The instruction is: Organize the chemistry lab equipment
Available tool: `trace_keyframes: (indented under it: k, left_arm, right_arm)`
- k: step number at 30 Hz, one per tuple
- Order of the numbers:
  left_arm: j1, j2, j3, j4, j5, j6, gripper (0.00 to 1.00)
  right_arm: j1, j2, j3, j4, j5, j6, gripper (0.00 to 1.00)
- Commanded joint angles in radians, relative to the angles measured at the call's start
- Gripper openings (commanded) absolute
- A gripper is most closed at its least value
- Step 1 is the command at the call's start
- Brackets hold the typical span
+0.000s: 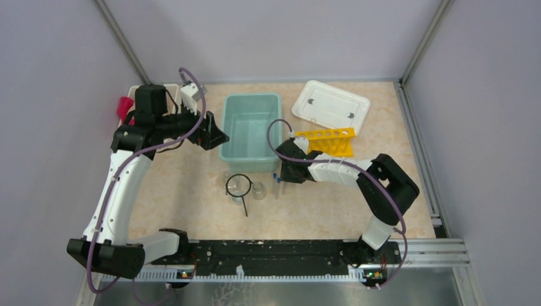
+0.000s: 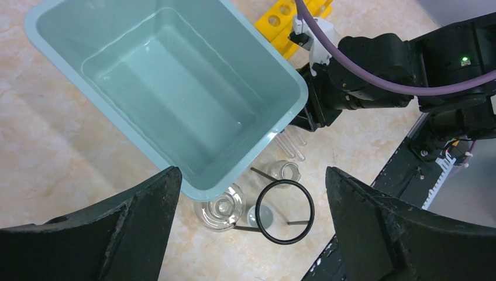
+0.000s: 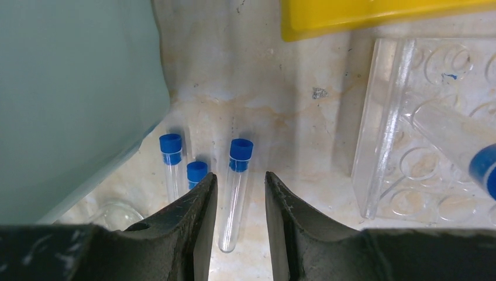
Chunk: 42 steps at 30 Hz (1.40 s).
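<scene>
Three blue-capped test tubes [image 3: 171,167] lie on the table beside the teal bin [image 3: 70,99]. My right gripper [image 3: 240,178] is low over them and closing, its fingers either side of the rightmost tube [image 3: 236,199] with gaps showing. Three clear glass vessels stand in front of the bin, with the black wire ring [image 2: 285,211] resting by them. The yellow rack [image 1: 326,140] sits behind my right gripper [image 1: 281,173]. My left gripper [image 1: 214,135] hangs wide open and empty, high above the bin's left edge.
A white lid [image 1: 332,105] lies at the back right. A white basket [image 1: 167,89] with red cloth sits at the back left behind my left arm. A clear plastic tray [image 3: 409,129] holding one more capped tube [image 3: 485,167] lies right of my right gripper.
</scene>
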Motion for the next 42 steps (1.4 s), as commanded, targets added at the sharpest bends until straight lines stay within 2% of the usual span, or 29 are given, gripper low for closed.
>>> trace_keyframes:
  k: [1, 10, 23, 30, 42]
  left_arm:
    - [0.005, -0.015, 0.029, -0.002, 0.004, 0.012, 0.99]
    - [0.005, -0.015, 0.043, -0.011, 0.007, 0.016, 0.99]
    - [0.005, -0.013, 0.061, -0.008, 0.022, 0.010, 0.99]
    - [0.005, -0.016, 0.064, -0.015, 0.022, 0.013, 0.99]
    - [0.005, -0.017, 0.073, -0.024, 0.025, 0.020, 0.99]
  right_arm:
    - [0.016, 0.021, 0.013, 0.041, 0.042, 0.028, 0.34]
    - [0.018, 0.030, -0.051, 0.053, 0.106, 0.055, 0.30]
    - [0.058, -0.032, -0.067, -0.054, 0.253, 0.059, 0.28]
    - [0.075, -0.022, -0.100, -0.005, 0.204, 0.064, 0.25]
    - [0.085, -0.084, -0.054, -0.035, 0.189, 0.052, 0.01]
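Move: The right hand hovers open over the nearest-right blue-capped test tube, whose middle lies about 1 cm back and 2 cm below. Two more tubes lie to the hand's left: one about 4 cm left and 1 cm back, the other 3 cm left and 3 cm back. The clear rack is roughly 11 cm right and 3 cm forward. From the left hand, the target tube is about 19 cm right, 3 cm back and 30 cm below. The right hand shifts about 2.5 cm right, sinking slightly, as its fingers close around the tube near its blue cap. ##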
